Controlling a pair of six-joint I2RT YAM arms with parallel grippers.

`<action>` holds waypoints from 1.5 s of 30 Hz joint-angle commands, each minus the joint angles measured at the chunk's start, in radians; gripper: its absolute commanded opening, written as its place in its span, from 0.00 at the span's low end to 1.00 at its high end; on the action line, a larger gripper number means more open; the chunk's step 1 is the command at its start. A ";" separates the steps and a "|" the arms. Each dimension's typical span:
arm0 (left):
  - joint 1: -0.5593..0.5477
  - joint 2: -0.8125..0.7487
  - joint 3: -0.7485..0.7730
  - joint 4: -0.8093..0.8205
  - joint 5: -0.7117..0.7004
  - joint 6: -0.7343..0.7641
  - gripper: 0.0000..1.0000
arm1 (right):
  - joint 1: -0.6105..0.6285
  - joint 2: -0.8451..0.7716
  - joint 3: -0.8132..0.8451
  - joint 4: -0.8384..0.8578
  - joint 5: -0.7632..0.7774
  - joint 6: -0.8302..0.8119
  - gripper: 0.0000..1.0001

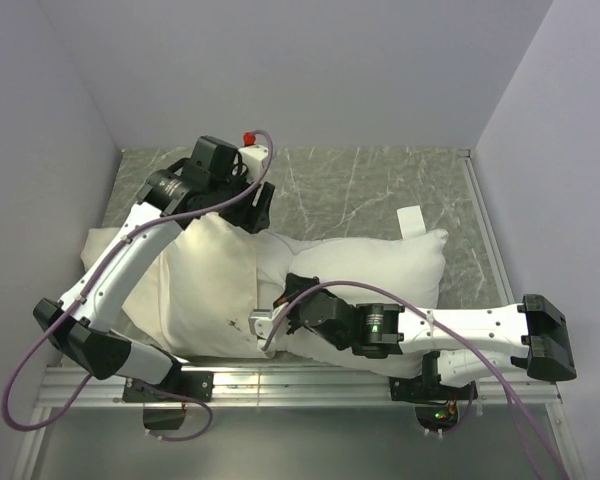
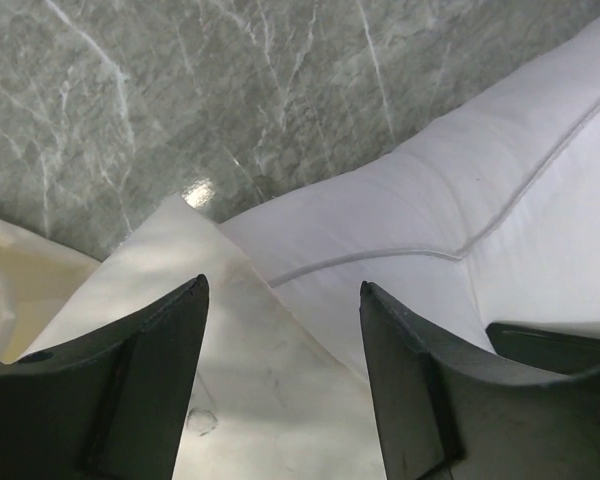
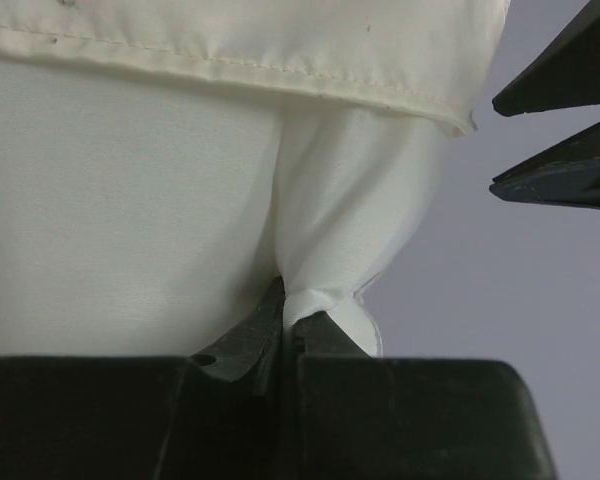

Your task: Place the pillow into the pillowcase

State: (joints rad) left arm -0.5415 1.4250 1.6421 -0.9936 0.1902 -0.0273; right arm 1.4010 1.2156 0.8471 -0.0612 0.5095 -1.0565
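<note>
The plump white pillow (image 1: 380,265) lies across the marble table (image 1: 360,190). Its left part is covered by the wrinkled cream pillowcase (image 1: 210,290). My right gripper (image 1: 278,306) is high above the middle of the table and shut on a pinched white corner of the pillow (image 3: 325,300), just below the pillowcase's cream hem (image 3: 230,60). My left gripper (image 1: 256,206) hangs over the far edge, open. A pointed cream corner of the pillowcase (image 2: 260,380) lies between its fingers (image 2: 150,370), untouched, and the piped pillow (image 2: 460,190) is beside it.
Lavender walls close in the table on the left, back and right. An aluminium rail (image 1: 310,385) runs along the near edge by the arm bases. A small white tag (image 1: 410,220) sticks out at the pillow's far right end. Dark pointed parts (image 3: 565,120) show at the right wrist view's right edge.
</note>
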 commanded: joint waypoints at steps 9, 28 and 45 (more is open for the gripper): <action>-0.029 0.055 -0.013 -0.030 -0.152 0.042 0.64 | 0.038 -0.004 0.026 0.054 -0.003 -0.039 0.00; -0.069 0.057 0.146 0.056 0.272 -0.037 0.00 | 0.046 0.027 0.049 0.159 0.032 -0.091 0.00; -0.207 0.213 0.300 0.294 0.580 -0.200 0.00 | -0.071 0.099 0.222 0.340 0.014 -0.235 0.00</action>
State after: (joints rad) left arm -0.7116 1.6394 1.8942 -0.8284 0.6285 -0.1596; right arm 1.3262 1.3636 1.0042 0.0711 0.5800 -1.2022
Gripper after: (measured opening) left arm 0.013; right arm 0.031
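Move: The pillowcase's mouth hem, at its far corner, lies just below the open left fingers: about 1 cm ahead, 1 cm left and 4 cm down. The pillow's middle is some 16 cm back, 22 cm right and 12 cm down from the left hand. The right hand still pinches white pillow fabric, with the near part of the mouth hem about 6 cm to its left and 2 cm ahead, roughly level; the pillow's middle is about 16 cm right, 3 cm back and 4 cm lower. The far corner of the pillowcase's hem is pinched as the left hand sinks about 4 cm and shuts, then drawn some 15 cm right along the pillow while rising about 10 cm and easing back, the wrist turning clockwise with its left side dipping. Late on, the right hand, keeping its pinch on the pillow fabric, goes up and forward, about 5 cm each, and slightly left. ##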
